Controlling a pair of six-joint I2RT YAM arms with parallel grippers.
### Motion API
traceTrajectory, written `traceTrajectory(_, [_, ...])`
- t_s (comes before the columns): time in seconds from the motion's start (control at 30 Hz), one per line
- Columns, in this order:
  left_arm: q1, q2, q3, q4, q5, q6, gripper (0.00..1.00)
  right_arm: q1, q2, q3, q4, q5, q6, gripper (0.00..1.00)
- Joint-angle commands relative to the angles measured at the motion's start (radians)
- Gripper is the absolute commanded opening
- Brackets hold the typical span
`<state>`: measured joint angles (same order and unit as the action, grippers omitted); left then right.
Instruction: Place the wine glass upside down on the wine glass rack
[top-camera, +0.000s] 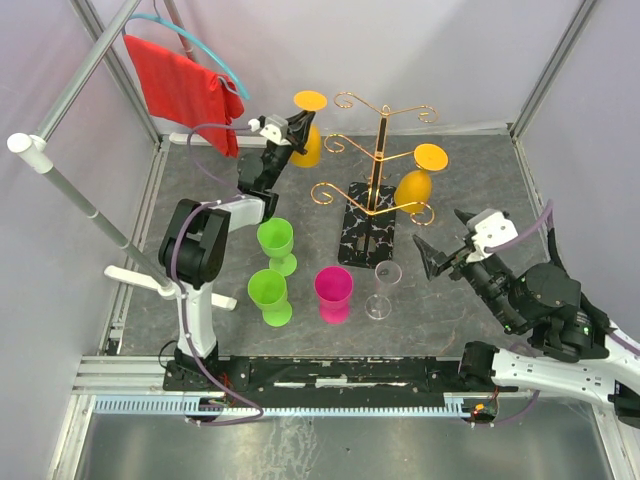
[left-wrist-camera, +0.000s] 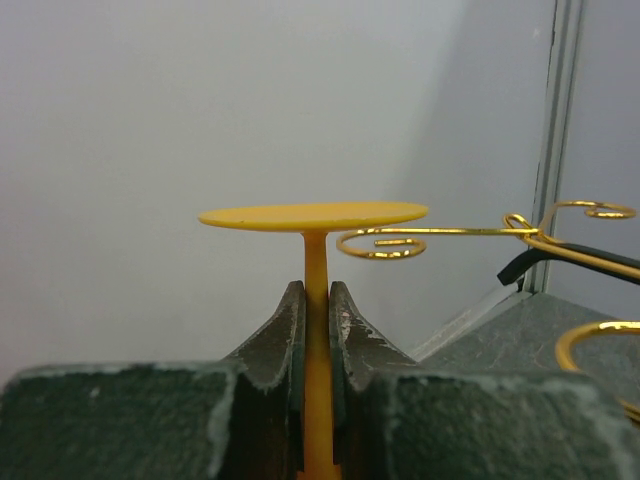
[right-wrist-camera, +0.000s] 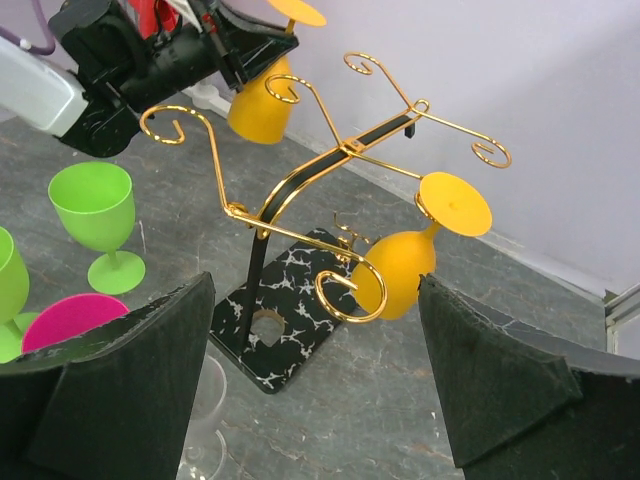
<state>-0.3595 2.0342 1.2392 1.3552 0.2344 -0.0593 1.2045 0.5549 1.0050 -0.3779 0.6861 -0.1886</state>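
Observation:
My left gripper (top-camera: 295, 128) is shut on the stem of a yellow wine glass (top-camera: 308, 143) held upside down, foot on top. In the left wrist view the stem (left-wrist-camera: 315, 262) is pinched between the fingers (left-wrist-camera: 285, 340) and the flat foot (left-wrist-camera: 312, 215) sits just left of a curled arm (left-wrist-camera: 385, 243) of the gold wine glass rack (top-camera: 380, 150). A second yellow glass (top-camera: 413, 188) hangs upside down on the rack's right side (right-wrist-camera: 400, 265). My right gripper (top-camera: 437, 256) stands open and empty to the right of the rack's black marble base (right-wrist-camera: 290, 320).
Two green glasses (top-camera: 276, 240) (top-camera: 268, 292), a pink glass (top-camera: 333, 290) and a clear glass (top-camera: 383, 290) stand upright in front of the rack. A red cloth (top-camera: 185, 85) hangs on a hanger at the back left, near a white pole (top-camera: 85, 200).

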Motion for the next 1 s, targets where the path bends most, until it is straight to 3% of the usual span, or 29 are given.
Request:
traceTrajectory(0.0, [0.000,0.054,0.114,0.027,0.073,-0.014,0.03,0.005,-0.010,-0.008,0.014,-0.024,-0.026,0.90])
traceTrajectory(0.97, [-0.060,0.325,0.435,-0.003,0.218,-0.051,0.03,0.004,-0.033,-0.056,0.073,-0.027,-0.093,0.94])
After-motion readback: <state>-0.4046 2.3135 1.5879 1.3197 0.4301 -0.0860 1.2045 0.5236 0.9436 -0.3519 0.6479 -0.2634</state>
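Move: I hold the orange wine glass upside down by its stem in my left hand. The rack's top left hook is some 6 cm ahead and 8 cm to the right, about level. The middle left hook sits 3 cm back, 8 cm right and 6 cm lower; the post's top is 2 cm ahead and 17 cm right. From my empty right hand that top left hook is about 38 cm ahead, 19 cm left and slightly lower. Keeping the stem pinched and the glass upside down, I carry it with my left hand about 7 cm to the right, towards the rack's top left hook, sinking some 3 cm and edging slightly forward. The wrist swings roughly 15 degrees clockwise as I go, and the foot of the glass comes down to just above the hook's curl. ##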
